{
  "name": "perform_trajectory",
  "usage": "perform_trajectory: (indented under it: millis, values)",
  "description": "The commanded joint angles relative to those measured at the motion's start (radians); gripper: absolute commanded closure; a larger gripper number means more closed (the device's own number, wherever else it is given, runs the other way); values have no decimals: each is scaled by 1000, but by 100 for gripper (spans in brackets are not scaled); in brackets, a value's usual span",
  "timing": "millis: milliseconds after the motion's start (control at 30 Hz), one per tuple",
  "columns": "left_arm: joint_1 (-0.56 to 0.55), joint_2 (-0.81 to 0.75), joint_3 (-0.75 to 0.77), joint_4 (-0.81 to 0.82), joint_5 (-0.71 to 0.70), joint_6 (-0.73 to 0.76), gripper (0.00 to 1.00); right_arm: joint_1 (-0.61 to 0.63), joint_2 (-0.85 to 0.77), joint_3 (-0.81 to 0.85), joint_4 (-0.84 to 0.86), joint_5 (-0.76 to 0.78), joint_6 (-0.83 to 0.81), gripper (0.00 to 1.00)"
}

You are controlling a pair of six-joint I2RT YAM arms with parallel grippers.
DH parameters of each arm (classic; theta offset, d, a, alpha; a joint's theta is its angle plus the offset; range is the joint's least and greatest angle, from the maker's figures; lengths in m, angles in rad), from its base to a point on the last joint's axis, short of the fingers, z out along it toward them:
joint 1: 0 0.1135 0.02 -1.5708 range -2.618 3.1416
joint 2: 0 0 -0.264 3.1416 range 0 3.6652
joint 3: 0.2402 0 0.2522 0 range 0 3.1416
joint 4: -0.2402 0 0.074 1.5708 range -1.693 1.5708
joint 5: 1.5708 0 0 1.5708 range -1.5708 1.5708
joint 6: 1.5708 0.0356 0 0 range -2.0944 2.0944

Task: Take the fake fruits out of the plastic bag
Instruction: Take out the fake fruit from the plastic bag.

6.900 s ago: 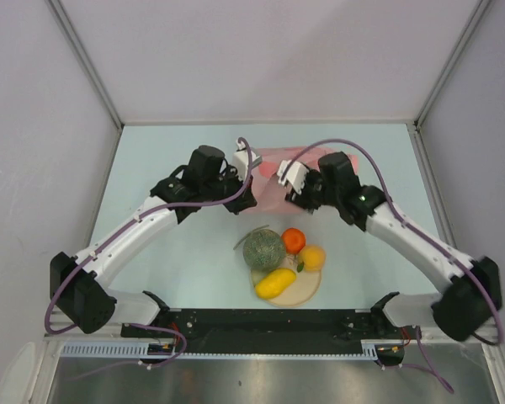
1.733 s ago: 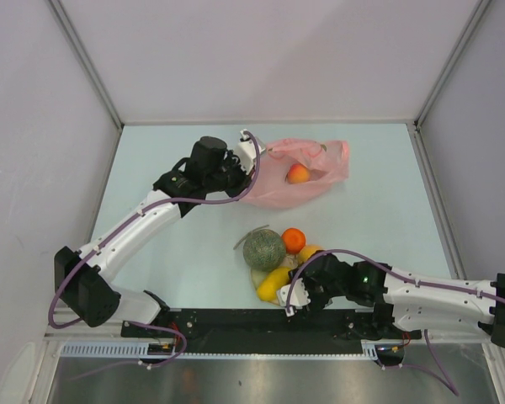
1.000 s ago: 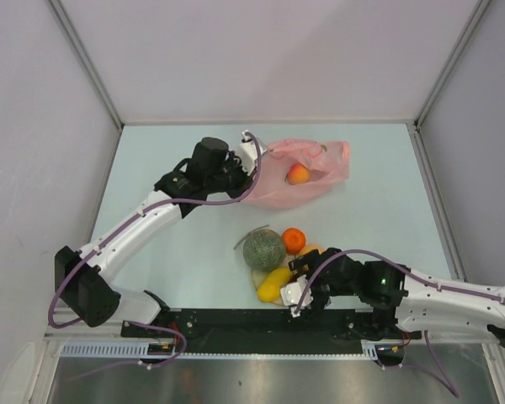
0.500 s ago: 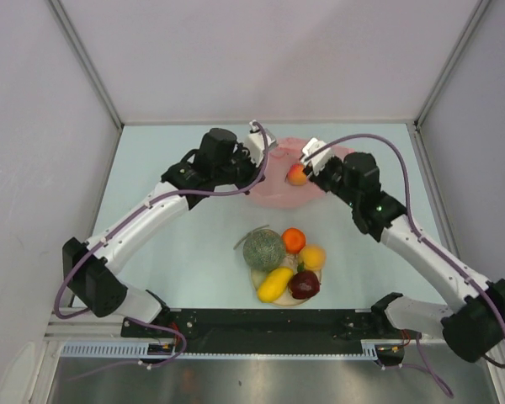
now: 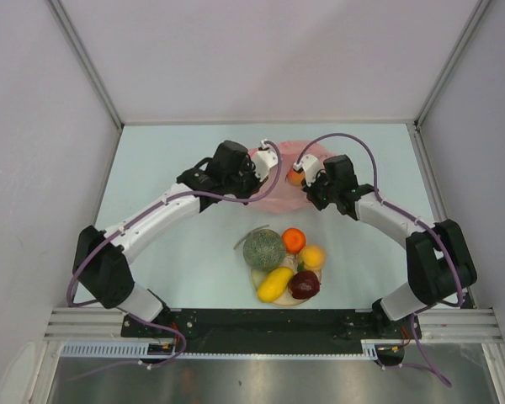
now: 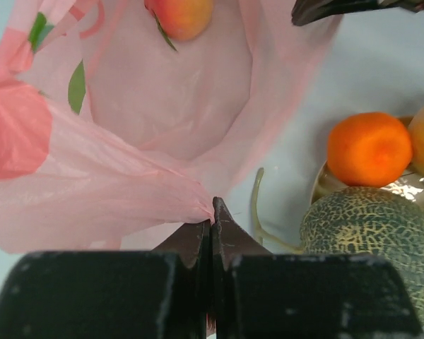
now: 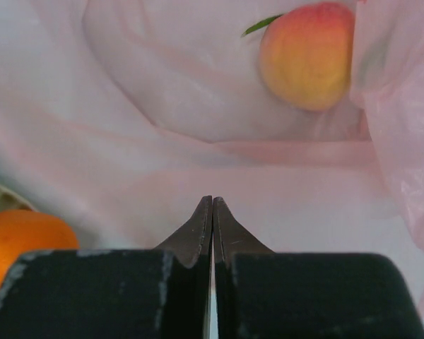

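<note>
The pink plastic bag (image 5: pixel 286 199) lies at the back middle of the table, mostly under both wrists. My left gripper (image 6: pixel 211 212) is shut on a bunched edge of the bag (image 6: pixel 92 191); from above the left gripper (image 5: pixel 269 168) is at the bag's left side. A pink-orange peach (image 7: pixel 307 56) rests inside the bag (image 7: pixel 162 106). My right gripper (image 7: pixel 212 205) is shut, its tips over the smooth film just short of the peach (image 5: pixel 295 178); no fold shows between them. The melon (image 5: pixel 263 249), orange (image 5: pixel 294 240), yellow-orange fruit (image 5: pixel 312 256), yellow oblong fruit (image 5: pixel 275 284) and dark red fruit (image 5: pixel 304 284) sit outside the bag.
The fruits outside the bag are grouped on a round cream plate (image 5: pixel 279 300) near the table's front middle. Grey walls close in the table at the left, right and back. The melon's stem (image 6: pixel 256 205) points toward the bag.
The right arm left the plate, where the dark red fruit now lies, swung back to the bag and its jaws went from wide open to shut. The left gripper carried the bag edge rightward.
</note>
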Motion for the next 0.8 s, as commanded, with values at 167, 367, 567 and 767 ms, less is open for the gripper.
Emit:
perform_trajectory:
  millis: [167, 367, 567, 767]
  values:
    - [-7, 87, 44, 4, -88, 87, 100, -2, -9, 17, 256, -49, 45, 77]
    - [-5, 132, 102, -1, -97, 93, 100, -26, 170, 129, 342, 83, 151, 45]
    - [-5, 159, 149, -19, -80, 87, 100, -46, 254, 183, 333, 75, 217, 36]
    - [-7, 162, 139, -31, -70, 81, 100, -40, 331, 232, 366, 135, 266, 23]
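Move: The peach lies in the pink bag some 11 cm ahead of the right hand, about 5 cm to its left and 5 cm lower. The orange on the plate is roughly 9 cm back and 6 cm left of that hand, and the green pumpkin about 12 cm back and 15 cm left, both a few cm below it. From the left hand, which grips the bag, the peach is about 12 cm ahead, 13 cm to the right and 13 cm down. From the bag's near side the right hand rises some 3 cm and reaches about 9 cm forward into the bag, opening its shut fingers to roughly three quarters as it goes, then sinks about 4 cm towards the peach while turning some 15 degrees clockwise, its spread fingers ending close to the fruit without closing. Meanwhile the left hand keeps its pinch on the bag, lowering it about 4 cm and then easing forward some 3 cm and halfway back up, with a slight roll. ##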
